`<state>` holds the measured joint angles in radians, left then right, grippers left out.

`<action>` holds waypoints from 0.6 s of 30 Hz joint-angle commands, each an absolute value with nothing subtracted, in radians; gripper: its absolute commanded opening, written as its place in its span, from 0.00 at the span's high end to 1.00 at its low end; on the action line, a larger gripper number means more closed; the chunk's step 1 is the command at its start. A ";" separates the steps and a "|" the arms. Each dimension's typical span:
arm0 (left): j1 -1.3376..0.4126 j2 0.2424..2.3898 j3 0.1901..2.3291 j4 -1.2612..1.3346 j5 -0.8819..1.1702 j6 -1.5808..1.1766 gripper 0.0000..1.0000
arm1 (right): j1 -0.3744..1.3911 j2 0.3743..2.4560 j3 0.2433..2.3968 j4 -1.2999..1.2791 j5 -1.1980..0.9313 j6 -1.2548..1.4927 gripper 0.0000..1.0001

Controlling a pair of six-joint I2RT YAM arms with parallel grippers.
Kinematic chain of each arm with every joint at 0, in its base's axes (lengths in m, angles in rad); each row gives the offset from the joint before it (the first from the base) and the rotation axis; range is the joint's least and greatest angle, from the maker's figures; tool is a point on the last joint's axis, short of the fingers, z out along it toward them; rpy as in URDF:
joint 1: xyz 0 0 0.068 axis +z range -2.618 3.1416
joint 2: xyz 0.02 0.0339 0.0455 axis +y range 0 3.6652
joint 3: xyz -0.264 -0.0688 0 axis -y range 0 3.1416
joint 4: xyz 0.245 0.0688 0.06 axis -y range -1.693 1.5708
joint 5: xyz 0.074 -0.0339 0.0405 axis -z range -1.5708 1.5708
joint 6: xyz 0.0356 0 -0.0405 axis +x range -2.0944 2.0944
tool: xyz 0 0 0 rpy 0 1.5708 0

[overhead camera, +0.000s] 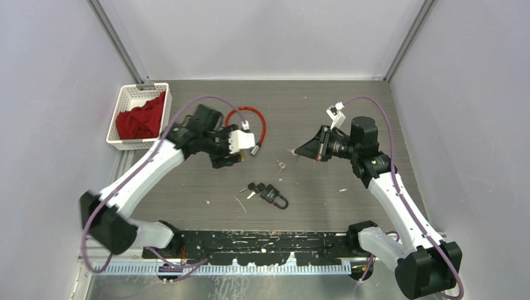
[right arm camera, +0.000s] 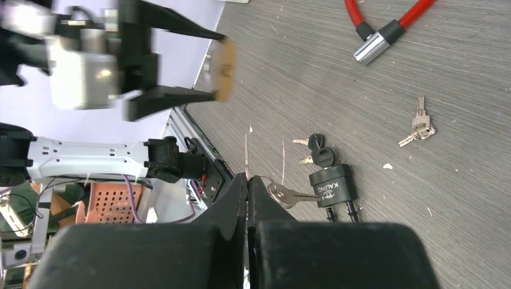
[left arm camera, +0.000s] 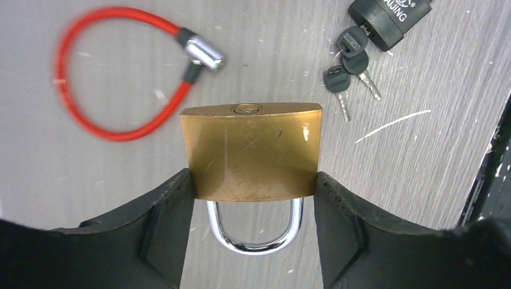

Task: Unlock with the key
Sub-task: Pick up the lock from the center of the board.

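My left gripper (left arm camera: pixel 253 183) is shut on a brass padlock (left arm camera: pixel 252 150), gripping its two sides. The steel shackle (left arm camera: pixel 255 232) is closed and points back toward the wrist, while the keyhole end (left arm camera: pixel 246 109) faces away. In the top view the left gripper (overhead camera: pixel 241 154) holds the padlock above the table, left of centre. My right gripper (right arm camera: pixel 247 180) is shut on the ring of a silver key (right arm camera: pixel 293 195), which sticks out beside the fingertips. From the right wrist the brass padlock (right arm camera: pixel 222 69) shows ahead, well apart from the key. The right gripper (overhead camera: pixel 297 151) points left toward it.
A black padlock (overhead camera: pixel 276 197) with a bunch of black-headed keys (left arm camera: pixel 352 63) lies on the table below the grippers. A red cable lock (overhead camera: pixel 250 120) lies at the back. A small loose key pair (overhead camera: pixel 280 165) sits between the arms. A white basket (overhead camera: pixel 122 100) holding red cloth stands far left.
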<state>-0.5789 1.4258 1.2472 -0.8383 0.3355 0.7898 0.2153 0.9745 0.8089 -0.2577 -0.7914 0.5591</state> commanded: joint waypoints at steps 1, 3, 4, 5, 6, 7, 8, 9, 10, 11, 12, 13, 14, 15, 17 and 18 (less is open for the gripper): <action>-0.516 1.135 1.263 -0.866 0.491 0.946 1.00 | 0.220 0.944 0.826 -0.095 -0.847 0.613 0.99; -0.512 1.042 1.229 -0.803 0.567 0.961 1.00 | 0.243 0.945 0.821 -0.010 -0.859 0.639 0.99; -0.512 0.993 1.207 -0.734 0.596 0.922 1.00 | 0.259 0.949 0.830 -0.001 -0.855 0.636 0.99; -0.512 0.959 1.186 -0.672 0.629 0.882 1.00 | 0.280 0.957 0.845 -0.002 -0.852 0.628 0.99; -0.512 0.929 1.171 -0.618 0.665 0.873 1.00 | 0.302 0.965 0.864 -0.008 -0.850 0.618 0.99; -0.512 0.905 1.157 -0.573 0.698 0.836 1.00 | 0.323 0.972 0.878 -0.015 -0.848 0.608 0.99; -0.512 0.884 1.149 -0.537 0.732 0.816 1.00 | 0.343 0.976 0.890 -0.019 -0.851 0.600 0.99; -0.512 0.868 1.148 -0.522 0.776 0.813 1.00 | 0.360 0.977 0.897 -0.018 -0.857 0.594 0.99; -0.513 0.851 1.147 -0.515 0.811 0.813 1.00 | 0.373 0.972 0.900 -0.016 -0.870 0.589 0.99; -0.512 0.835 1.148 -0.509 0.852 0.819 1.00 | 0.379 0.965 0.900 -0.009 -0.886 0.585 0.99; -0.512 0.817 1.148 -0.509 0.894 0.839 1.00 | 0.383 0.950 0.894 0.006 -0.899 0.586 0.99; -0.512 0.799 1.144 -0.509 0.935 0.858 1.00 | 0.385 0.937 0.886 0.018 -0.913 0.586 0.99; -0.512 0.783 1.139 -0.508 0.970 0.891 1.00 | 0.385 0.924 0.877 0.030 -0.920 0.585 0.99; -0.512 0.771 1.136 -0.504 0.996 0.903 1.00 | 0.385 0.912 0.870 0.040 -0.927 0.586 0.99; -0.513 0.759 1.137 -0.503 1.031 0.917 1.00 | 0.386 0.897 0.858 0.060 -0.943 0.590 0.99; -0.514 0.755 1.137 -0.503 1.041 0.927 1.00 | 0.386 0.895 0.857 0.062 -0.948 0.590 0.99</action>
<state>-0.5140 0.8227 1.1091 -0.6682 0.8570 0.8696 0.3824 0.9451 0.8486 -0.0429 -0.8913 0.5987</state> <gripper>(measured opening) 0.649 0.035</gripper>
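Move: Between the left hand's fingers is the gold lock, some 14 cm above the board. The key it is brought to lies about 15 cm right, 3 cm nearer the base and 8 cm higher, in the right fingers; from the right hand the lock lies 17 cm left, 3 cm ahead and 8 cm lower. Below the left hand by 14 cm, the black padlock lies 10 cm right and 6 cm back, the cable lock's barrel 8 cm ahead and 5 cm right. Lifting the lock still pinched in its fingers, the left hand climbs steeply, some 17 cm, and increasingly draws back, about 11 cm, while its wrist swings up from pointing down-right to nearly level, keyhole end towards the right hand. The right hand keeps its key and closes in by rising 6 cm, going left 5 cm and back 4 cm, tips levelling and turning counter-clockwise. ##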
